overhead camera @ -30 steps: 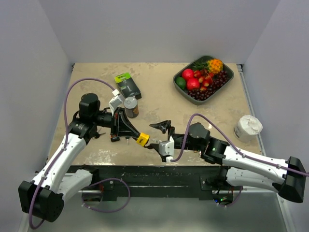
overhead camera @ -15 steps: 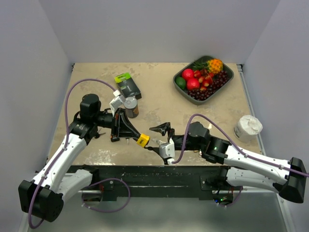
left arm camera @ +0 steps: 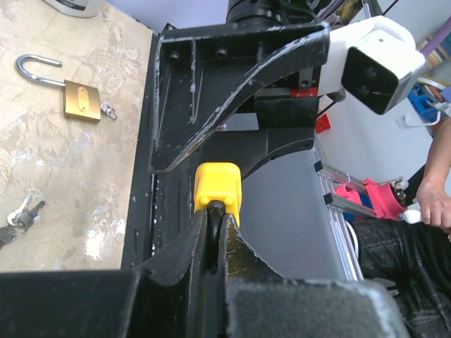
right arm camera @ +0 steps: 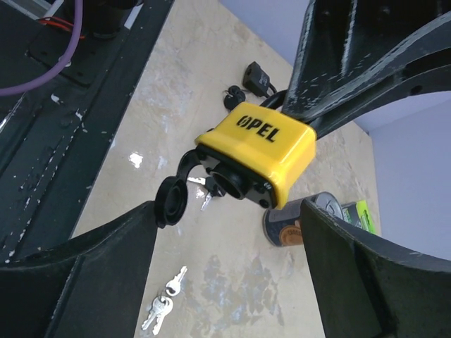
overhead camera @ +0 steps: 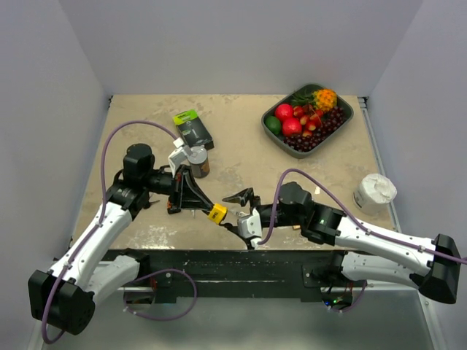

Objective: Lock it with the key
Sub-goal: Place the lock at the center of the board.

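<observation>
A yellow padlock [overhead camera: 217,213] marked OPEL hangs above the table near its front edge. My left gripper [left arm camera: 213,215] is shut on its black shackle. The lock's keyhole end faces the right wrist camera, and its round black dust cap [right arm camera: 171,201] hangs open. My right gripper [overhead camera: 239,213] is open, one finger on each side of the padlock [right arm camera: 257,151] and neither touching it. Nothing is in it. A small bunch of silver keys [right arm camera: 163,303] lies on the table below the lock. Another key with a dark head [right arm camera: 210,189] lies just behind it.
A brass padlock [left arm camera: 81,98] with an open shackle lies on the table, loose keys [left arm camera: 17,215] close by. A can [overhead camera: 198,162] and a green-and-black box [overhead camera: 192,128] stand behind the left gripper. A fruit bowl [overhead camera: 349,109] is at the back right, a white roll [overhead camera: 374,192] at the right edge.
My right gripper has barely moved, so its open fingers still flank the padlock, and its jaws have narrowed a little. The left gripper still holds the padlock in nearly the same place.
</observation>
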Available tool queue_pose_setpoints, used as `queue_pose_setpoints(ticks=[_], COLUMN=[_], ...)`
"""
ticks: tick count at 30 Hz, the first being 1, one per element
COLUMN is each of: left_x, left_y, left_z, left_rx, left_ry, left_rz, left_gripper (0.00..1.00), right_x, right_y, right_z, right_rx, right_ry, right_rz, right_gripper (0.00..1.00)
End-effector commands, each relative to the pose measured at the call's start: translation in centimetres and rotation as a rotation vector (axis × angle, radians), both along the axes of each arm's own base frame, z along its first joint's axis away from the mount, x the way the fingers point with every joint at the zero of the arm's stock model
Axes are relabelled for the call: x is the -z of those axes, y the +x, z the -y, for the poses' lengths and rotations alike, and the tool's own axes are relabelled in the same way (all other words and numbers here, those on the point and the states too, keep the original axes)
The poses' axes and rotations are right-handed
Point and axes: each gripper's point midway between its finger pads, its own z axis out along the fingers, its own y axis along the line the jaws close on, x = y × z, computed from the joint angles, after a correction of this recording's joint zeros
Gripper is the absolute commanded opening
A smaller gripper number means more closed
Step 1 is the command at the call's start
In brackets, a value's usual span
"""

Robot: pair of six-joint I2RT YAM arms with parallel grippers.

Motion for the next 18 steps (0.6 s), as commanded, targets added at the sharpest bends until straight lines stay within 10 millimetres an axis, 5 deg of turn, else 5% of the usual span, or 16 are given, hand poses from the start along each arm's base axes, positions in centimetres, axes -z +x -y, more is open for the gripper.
queue_pose_setpoints(ticks=[1, 18], left_x=[-0.5, -0.2], left_y=[-0.6, -0.6], left_z=[0.0, 0.2], left_rx=[0.019, 0.024], left_ry=[-0.017, -0.017], left_rz=[0.016, 0.002], left_gripper=[0.0, 0.0], right_x=[-4.0, -5.5], right_y=[-0.3, -0.3], right_z=[-0.6, -1.0], right_rx=[-0.022, -0.032], right_ry=[0.097, 0.124], right_rz=[0.035, 0.045], right_gripper=[0.82, 0.55])
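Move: The yellow lock, held by its shackle in the left hand, sits about 4 cm to the right hand's left, level with it in reach and height. From the right hand, the can stands some 21 cm ahead, 12 cm left and 14 cm lower; the orange lock lies roughly 10 cm ahead, 20 cm left and 19 cm below. From the left hand, the yellow lock is about 4 cm right and 1 cm back. Right fingers close about a third beside the left-held yellow lock as the right hand rises some 1 cm. ##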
